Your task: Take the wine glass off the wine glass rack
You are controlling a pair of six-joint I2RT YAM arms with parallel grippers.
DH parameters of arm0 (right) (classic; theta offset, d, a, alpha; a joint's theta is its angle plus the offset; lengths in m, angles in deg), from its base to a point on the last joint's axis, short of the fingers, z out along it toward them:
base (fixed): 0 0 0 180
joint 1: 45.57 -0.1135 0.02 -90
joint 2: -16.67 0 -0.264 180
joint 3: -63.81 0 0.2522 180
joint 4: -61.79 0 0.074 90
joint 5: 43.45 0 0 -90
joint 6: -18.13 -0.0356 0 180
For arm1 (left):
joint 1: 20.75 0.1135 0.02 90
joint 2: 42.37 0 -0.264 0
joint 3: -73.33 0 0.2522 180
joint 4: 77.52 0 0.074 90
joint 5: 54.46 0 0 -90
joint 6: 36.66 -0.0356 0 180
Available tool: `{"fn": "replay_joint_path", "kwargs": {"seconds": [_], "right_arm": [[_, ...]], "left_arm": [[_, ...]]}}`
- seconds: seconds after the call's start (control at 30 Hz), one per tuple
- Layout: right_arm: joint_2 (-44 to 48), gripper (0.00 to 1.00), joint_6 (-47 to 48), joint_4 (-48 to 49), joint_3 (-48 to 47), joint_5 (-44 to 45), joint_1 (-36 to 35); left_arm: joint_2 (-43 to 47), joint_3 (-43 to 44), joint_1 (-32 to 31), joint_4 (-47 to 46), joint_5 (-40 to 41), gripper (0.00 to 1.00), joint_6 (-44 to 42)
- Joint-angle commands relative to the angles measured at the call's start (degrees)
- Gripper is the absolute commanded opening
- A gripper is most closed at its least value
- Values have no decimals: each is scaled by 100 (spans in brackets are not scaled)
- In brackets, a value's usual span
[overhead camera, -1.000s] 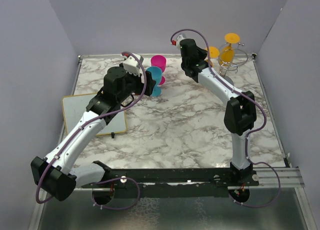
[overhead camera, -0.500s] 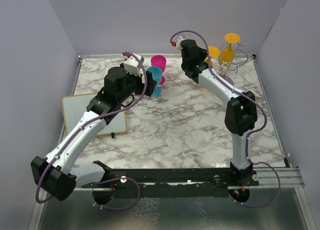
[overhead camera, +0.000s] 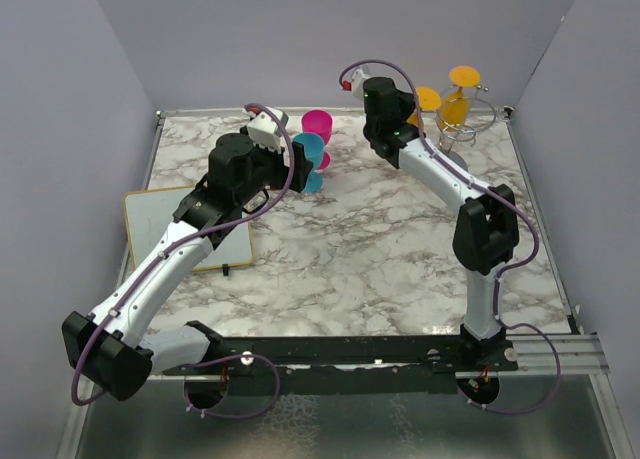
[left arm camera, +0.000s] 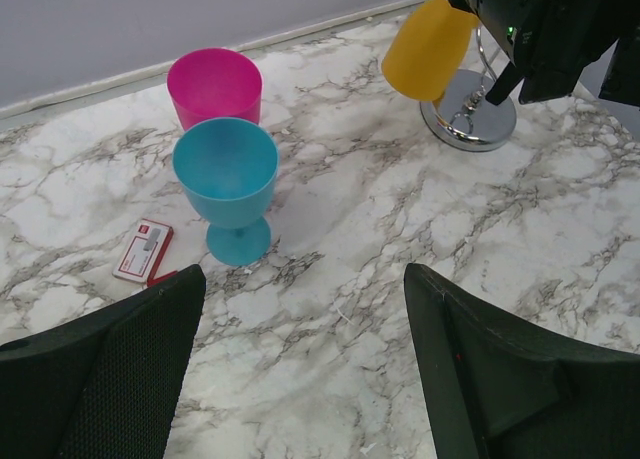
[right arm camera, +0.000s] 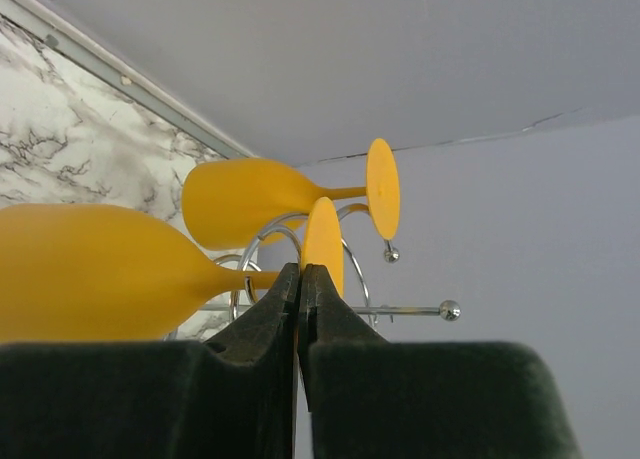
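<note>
The wine glass rack (overhead camera: 478, 127) is a silver wire stand at the far right corner, with a round shiny base (left arm camera: 468, 120) and looped arms (right arm camera: 352, 269). Two yellow wine glasses hang on it upside down. My right gripper (right arm camera: 301, 269) is shut, its tips pinching the rim of the nearer wine glass's foot (right arm camera: 323, 241); that glass's bowl (right arm camera: 95, 271) fills the left of the right wrist view and hangs tilted (left arm camera: 430, 47) beside the base. The other yellow glass (right arm camera: 255, 203) hangs behind it. My left gripper (left arm camera: 305, 291) stands open over bare marble, holding nothing.
A blue goblet (left arm camera: 226, 175) and a pink cup (left arm camera: 214, 83) stand just beyond the left gripper, with a small red and white card (left arm camera: 145, 251) beside them. A white board (overhead camera: 190, 229) lies at the left edge. Walls close in behind and right of the rack.
The right wrist has shifted slightly to the right with the glass's foot pinched; that foot sits a little higher. The left arm has not moved.
</note>
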Motion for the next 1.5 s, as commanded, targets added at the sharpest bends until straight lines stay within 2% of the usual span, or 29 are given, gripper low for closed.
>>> {"fn": "replay_joint_path", "kwargs": {"seconds": [0.0,0.47,0.7,0.9,1.0,1.1,1.23,1.37,1.47], "right_arm": [[35,1,345,467,-63,-35,-114],[-365,1,416,492,-485,-318,-164],[-530,1,46,189,-1069,-403,-245],[-38,1,-193,-14,-1077,-547,-418],[310,1,-901,-647,-1320,-888,-499],[848,1,-1895,-1292,-1416,-1601,-514],[1765,1,-2828,-1235,-659,-2184,-507],[2636,1,-3555,-1065,208,-2196,-480],[3299,1,-4617,-1188,714,-2928,-243]], "left_arm": [[32,82,-44,-87,134,83,-39],[60,81,-44,-70,183,83,-77],[60,69,-43,-73,226,83,-81],[52,84,-43,-59,212,83,-79],[59,84,-43,-60,214,83,-79],[97,101,-27,-20,335,83,-99],[267,143,-11,61,780,83,-314],[697,11,33,-76,1431,84,-505],[1155,-114,28,-164,1847,86,-413]]}}
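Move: The right hand already pinches the yellow wine glass at its foot; it still hangs mouth-down by the rack's wire, its middle some 8 cm straight below the hand. The wine glass rack's middle stands about 11 cm to the right, level fore and aft and 13 cm down; the second yellow glass hangs roughly 10 cm right, 8 cm farther out and 7 cm lower. From the left hand the held glass is about 20 cm ahead, 27 cm right, 12 cm below. Leftward and slightly forward at first, creeping a few centimetres, the right hand draws the pinched glass out of the rack's wire. It then speeds up and sweeps back and up, ending some 16 cm higher and 11 cm nearer the base, rolling about 45 degrees so the bowl swings left. Late on, the open, empty left hand starts left and up, about 4 cm. ##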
